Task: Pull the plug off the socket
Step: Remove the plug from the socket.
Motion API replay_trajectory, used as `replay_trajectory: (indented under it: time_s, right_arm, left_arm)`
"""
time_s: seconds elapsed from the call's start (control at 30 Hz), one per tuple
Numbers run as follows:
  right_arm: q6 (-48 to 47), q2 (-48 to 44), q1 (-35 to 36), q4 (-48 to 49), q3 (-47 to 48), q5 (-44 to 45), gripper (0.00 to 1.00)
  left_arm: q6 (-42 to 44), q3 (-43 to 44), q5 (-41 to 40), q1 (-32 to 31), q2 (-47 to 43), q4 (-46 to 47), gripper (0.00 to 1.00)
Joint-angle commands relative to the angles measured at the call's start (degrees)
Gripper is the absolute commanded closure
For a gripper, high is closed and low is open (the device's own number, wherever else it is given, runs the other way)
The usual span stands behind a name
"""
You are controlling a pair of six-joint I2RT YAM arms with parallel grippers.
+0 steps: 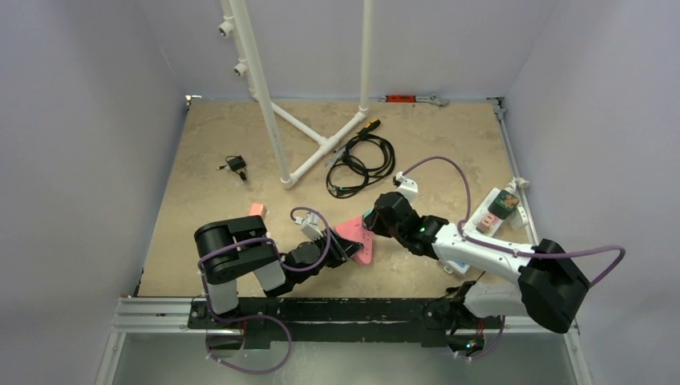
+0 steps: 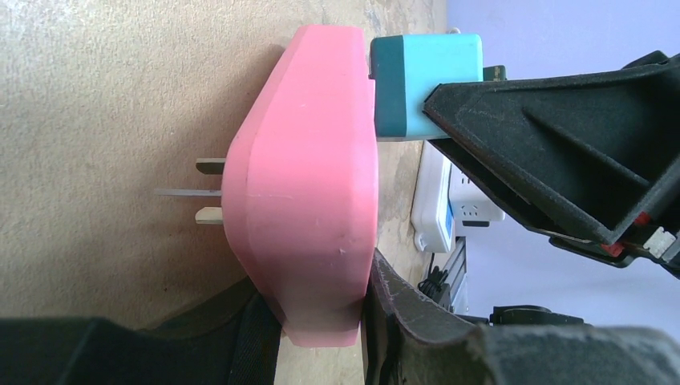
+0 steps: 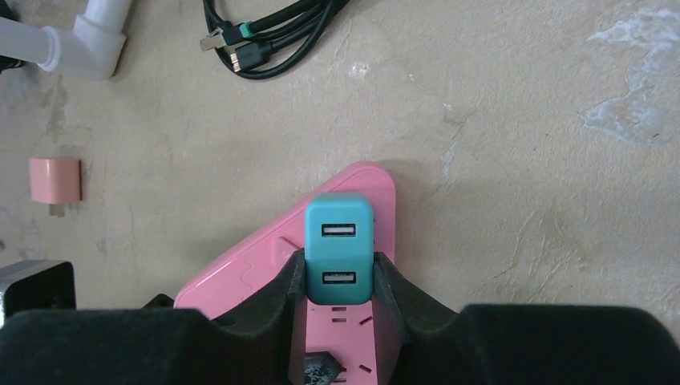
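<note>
The pink socket [image 1: 357,239] [image 2: 301,184] is a flat adapter block held face up, its metal prongs [image 2: 210,191] pointing away from the plug. My left gripper [image 1: 343,250] [image 2: 317,325] is shut on the socket's lower end, one pad on each face. A teal plug [image 3: 339,249] [image 2: 425,84] with two USB ports sits against the socket's face [image 3: 248,269]. My right gripper [image 1: 371,220] [image 3: 339,277] is shut on the plug, its black fingers [image 3: 281,293] pressing both sides. Whether the plug's pins are seated is hidden.
A small pink charger [image 1: 257,208] [image 3: 54,180] lies to the left. Coiled black cables [image 1: 361,160] [image 3: 265,32] and a white pipe frame [image 1: 313,148] sit farther back. A white power strip [image 1: 501,210] [image 2: 437,208] lies at the right edge. A small black adapter [image 1: 235,164] is far left.
</note>
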Motion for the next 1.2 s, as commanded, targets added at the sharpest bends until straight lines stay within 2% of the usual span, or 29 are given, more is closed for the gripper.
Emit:
replay_trajectory:
  time_s: [0.0,0.53,0.73,0.83,0.9,1.0,1.07,1.1,1.17]
  right_arm:
    - [-1.5,-5.0,-4.3,10.6,-1.7,-3.5,1.0]
    - [-1.9,-8.9,-6.1,8.0,-2.1,-3.3,1.0]
    - [-2.5,-13.9,-6.1,6.0,-2.3,-2.1,1.0]
    - [-2.8,-14.9,-6.1,4.2,-2.1,-1.3,1.0]
    - [-3.1,-15.6,-6.1,3.7,-2.2,-1.2,1.0]
    - [-3.7,-16.9,-6.2,3.5,-2.6,-1.4,1.0]
    - [-4.1,-17.9,-6.2,3.3,-2.8,-1.4,1.0]
    - [-4.3,-18.5,-6.1,3.3,-3.0,-1.4,1.0]
    - [-4.8,-19.7,-6.1,3.4,-3.3,-1.5,1.0]
  left_arm:
    - [3.2,-2.8,0.0,0.5,1.3,-9.0,1.0]
    - [3.8,-3.1,0.8,1.5,0.9,-8.6,1.0]
    - [6.9,-1.9,4.0,5.2,-0.8,-10.6,1.0]
    - [9.8,0.7,5.4,7.1,-1.6,-14.7,0.99]
    - [11.9,2.5,6.1,7.9,-2.1,-17.7,0.9]
    - [14.3,3.6,6.4,8.9,-3.2,-20.0,0.71]
    - [15.8,4.0,6.3,9.4,-4.8,-22.2,0.49]
    - [16.7,4.5,6.1,9.6,-5.8,-24.0,0.33]
    - [19.8,6.3,5.2,9.8,-8.3,-29.1,0.16]
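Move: The teal plug sits in the right fingers, still in the pink socket, whose middle lies about 4 cm back, 3 cm left and 4 cm below that hand. The left fingers grip the socket's near corner, its middle about 3 cm ahead and 2 cm right of them; the plug stands some 7 cm ahead of the left hand, 3 cm right and 4 cm up. From the right hand the cable coil lies roughly 13 cm ahead, 2 cm left, 7 cm down, and the salmon plug 2 cm ahead, 28 cm left, also 7 cm down. Keeping its pinch on the teal plug, the right hand rolls its left side up and draws the plug off the socket face, rising about 7.5 cm and drifting some 3 cm to the right, its fingertips tipping up by about 10 degrees. The left hand holds the socket's near corner almost still against the pull at first, then shifts about 4 cm forward with a slight roll and only at the very end opens wide. ##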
